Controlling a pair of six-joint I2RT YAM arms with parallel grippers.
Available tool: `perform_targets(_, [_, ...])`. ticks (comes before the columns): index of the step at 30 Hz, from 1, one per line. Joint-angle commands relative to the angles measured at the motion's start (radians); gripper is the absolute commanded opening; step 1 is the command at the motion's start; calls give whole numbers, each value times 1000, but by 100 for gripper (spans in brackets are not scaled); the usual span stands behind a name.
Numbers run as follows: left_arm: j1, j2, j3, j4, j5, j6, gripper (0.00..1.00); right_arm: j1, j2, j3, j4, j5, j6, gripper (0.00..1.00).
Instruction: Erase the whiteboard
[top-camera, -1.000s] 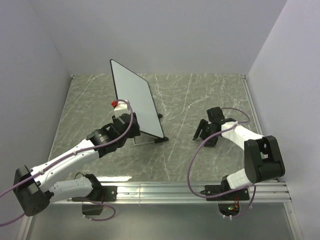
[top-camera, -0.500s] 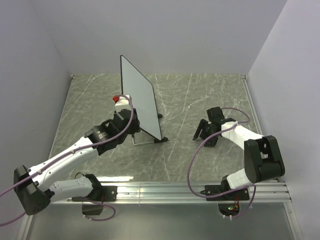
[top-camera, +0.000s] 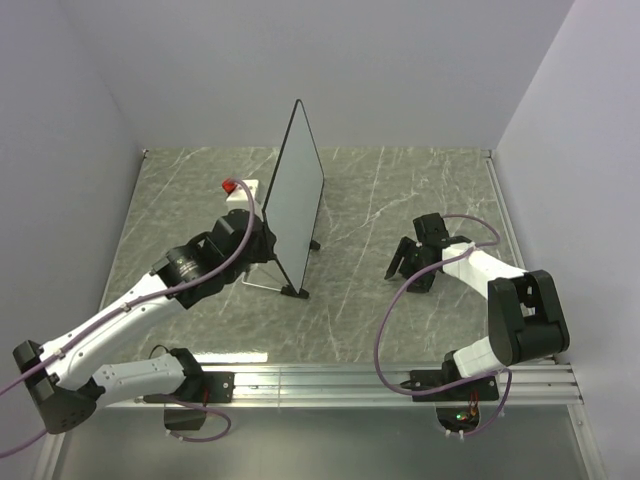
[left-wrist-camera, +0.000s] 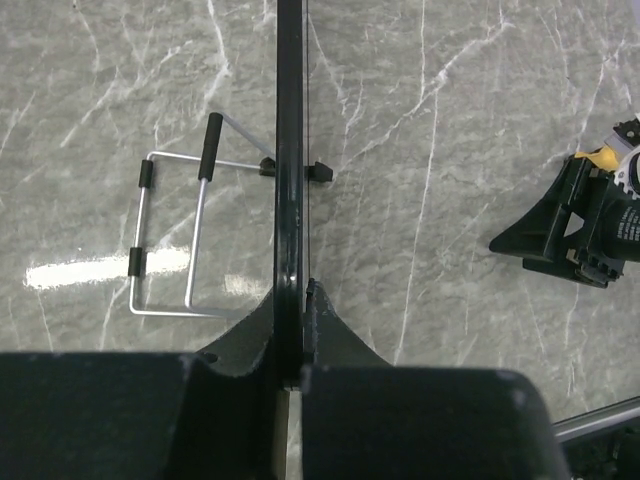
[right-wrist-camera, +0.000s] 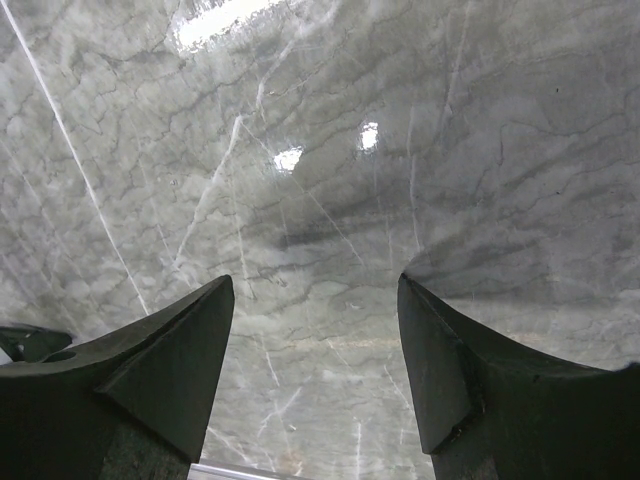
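Observation:
The whiteboard (top-camera: 300, 185) stands nearly upright on the marble table, turned almost edge-on to the top camera, its white face toward the right. My left gripper (top-camera: 258, 232) is shut on its left edge. In the left wrist view the board's black rim (left-wrist-camera: 290, 150) runs straight up from between my jaws, which clamp it from both sides. Its wire stand (left-wrist-camera: 170, 235) with black sleeves lies on the table to the left. My right gripper (top-camera: 412, 262) is open and empty, low over the table to the right of the board; the right wrist view shows only marble between its fingers (right-wrist-camera: 180, 350).
A white block with a red cap (top-camera: 238, 190) is mounted on my left wrist. The aluminium rail (top-camera: 380, 380) runs along the near edge. Grey walls close in the back and both sides. My right arm (left-wrist-camera: 590, 215) shows at the left wrist view's right edge.
My left gripper has swung the whiteboard up and rightward, from leaning back with its face visible to nearly upright and edge-on. The right arm has not moved.

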Motion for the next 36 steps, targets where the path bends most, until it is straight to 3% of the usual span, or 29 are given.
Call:
perform_targets(1, [-13,-47,-24,-70,-1,-11,0,-1,59,-55,-30,43,-8,74])
perform_targets(12, [-24,-96,74,-215,-32,-3,0,-1,54,-58,-25,46,-5,74])
perform_targets(17, [-24,-139,-9,-217,37,-59,1,-3,56,-56,-25,46,-5,74])
perform_targets(24, [-44,-246,-128,-266,39,-169,37,-3,45,-68,-22,44,-3,74])
perform_targets(26, [-45,-277,-135,-277,31,-173,43,-3,45,-68,-22,44,-3,74])
perform_targets(36, [-48,-267,-92,-340,-1,-176,43,1,48,-64,-19,46,0,74])
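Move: The whiteboard stands steeply on its long edge, its near upper corner already pinched in the left hand; its middle lies about 12 cm ahead of that hand, 5 cm to the right and 10 cm below. Down on the table, some 25 cm lower, are its near foot, 3 cm back and 5 cm right, its far foot, 8 cm ahead and 10 cm right, and the wire stand, level and 3 cm left. From the right hand the whiteboard's middle is roughly 13 cm ahead, 27 cm left and 13 cm higher. The whiteboard's near upper corner, still pinched, is drawn back and a little left for about 4 cm by the left hand. Then the fingers open to nearly half and the hand goes on back and left while sinking some 4 cm, about 9 cm of level travel in all, tipping down roughly 10 degrees, with the board's edge still between the parted fingers. ##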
